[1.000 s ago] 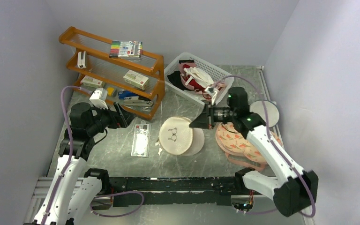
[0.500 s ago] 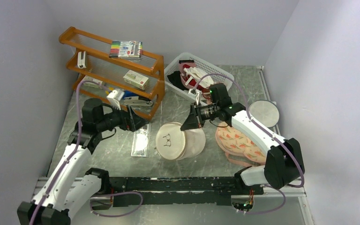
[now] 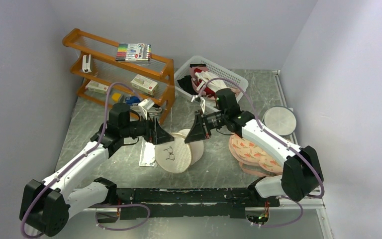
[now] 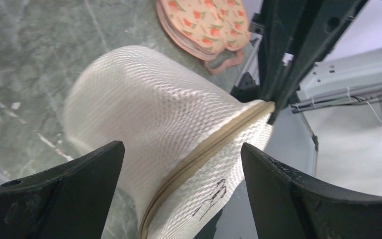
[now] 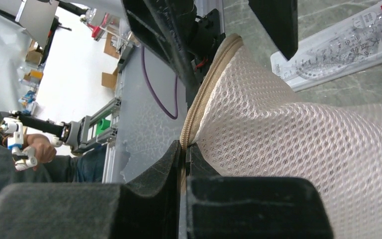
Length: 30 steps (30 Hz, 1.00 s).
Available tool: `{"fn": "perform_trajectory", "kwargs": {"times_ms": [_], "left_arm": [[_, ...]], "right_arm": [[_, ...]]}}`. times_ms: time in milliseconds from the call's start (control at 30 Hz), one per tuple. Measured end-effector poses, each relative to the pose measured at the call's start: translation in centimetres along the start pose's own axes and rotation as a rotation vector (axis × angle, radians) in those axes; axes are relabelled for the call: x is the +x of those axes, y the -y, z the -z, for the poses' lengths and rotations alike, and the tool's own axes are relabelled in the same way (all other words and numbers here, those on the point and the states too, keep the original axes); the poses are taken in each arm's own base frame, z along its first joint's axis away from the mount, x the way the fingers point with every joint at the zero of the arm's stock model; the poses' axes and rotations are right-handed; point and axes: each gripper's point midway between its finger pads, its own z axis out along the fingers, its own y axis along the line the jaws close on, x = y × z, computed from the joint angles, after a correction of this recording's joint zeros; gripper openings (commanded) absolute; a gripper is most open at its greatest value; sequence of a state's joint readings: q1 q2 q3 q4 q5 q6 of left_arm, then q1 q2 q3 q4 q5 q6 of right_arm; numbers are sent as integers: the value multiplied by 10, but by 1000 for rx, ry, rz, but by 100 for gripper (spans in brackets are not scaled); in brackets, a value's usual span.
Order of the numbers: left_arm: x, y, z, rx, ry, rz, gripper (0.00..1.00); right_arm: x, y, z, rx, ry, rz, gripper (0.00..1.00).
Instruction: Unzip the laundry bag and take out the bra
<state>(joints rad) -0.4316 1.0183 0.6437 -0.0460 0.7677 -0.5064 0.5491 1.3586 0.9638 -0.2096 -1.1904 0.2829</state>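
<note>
The laundry bag point(image 3: 175, 153) is a cream mesh pouch with a beige zip rim point(image 4: 205, 148) and a black emblem point(image 3: 168, 153). It stands tilted on edge at the table's middle. My right gripper point(image 3: 197, 131) is shut on the zip rim at the bag's upper right; in the right wrist view the gripper point(image 5: 185, 147) pinches the beige tape beside the mesh point(image 5: 303, 149). My left gripper point(image 3: 162, 136) is open at the bag's upper left, and in the left wrist view the gripper point(image 4: 181, 152) has its fingers either side of the rim without touching. The bra is right of the bag.
The peach fruit-patterned bra lies right of the bag and a grey disc point(image 3: 280, 120) sits behind it. A white basket point(image 3: 183, 75) of clothes is at the back, an orange shelf point(image 3: 122, 74) at back left. A clear stationery pack point(image 3: 147, 154) lies left of the bag.
My left arm swung right from the shelf to the bag's left edge, staying open. My right gripper, shut on the rim, dragged the bag leftward and tipped it more upright.
</note>
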Motion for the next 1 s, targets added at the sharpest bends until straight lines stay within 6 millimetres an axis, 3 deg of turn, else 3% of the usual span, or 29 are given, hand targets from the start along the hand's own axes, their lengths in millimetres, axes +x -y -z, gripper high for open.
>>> {"fn": "perform_trajectory", "kwargs": {"times_ms": [200, 400, 500, 667, 900, 1000], "left_arm": [[11, 12, -3, 61, -51, -2, 75], [18, 10, -3, 42, -73, 21, 51], [19, 7, -3, 26, -75, 41, 33], [18, 5, -6, 10, -72, 114, 9], [14, -10, -9, -91, -38, 215, 7], [13, -14, -9, -123, -24, 265, 7]], "right_arm": [[-2, 6, 0, 14, 17, 16, 0], [-9, 43, 15, 193, 59, -9, 1], [-20, 69, 24, 322, 73, -22, 8], [-23, 90, 29, 451, 78, -46, 26], [-32, 107, 49, 744, 82, -81, 61], [-28, 105, 65, 857, 87, -91, 69]]}}
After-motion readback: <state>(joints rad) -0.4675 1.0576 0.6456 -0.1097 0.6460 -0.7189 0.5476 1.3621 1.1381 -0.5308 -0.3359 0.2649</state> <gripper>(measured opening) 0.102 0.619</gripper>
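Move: The left hand's open fingers already straddle the beige zipped rim of the laundry bag, whose middle lies about 7 cm back, 4 cm to the right and 5 cm below. The ruler pack on the table is roughly 10 cm back and 14 cm to its left. From the right hand, still pinching the rim, the bag's middle is some 5 cm back, 4 cm left and 6 cm lower; the basket lies about 32 cm ahead and 14 cm right. Forward goes the right hand, about 11 cm towards the basket, sinking some 4 cm and veering right late, rolling left side down and turning clockwise; it starts out shut on the bag's rim, then opens past halfway and lets go. The left hand eases back 2 cm and returns, sinking about 2 cm and tipping slightly down, while its fingers close from wide open to pinch the zipped rim. ##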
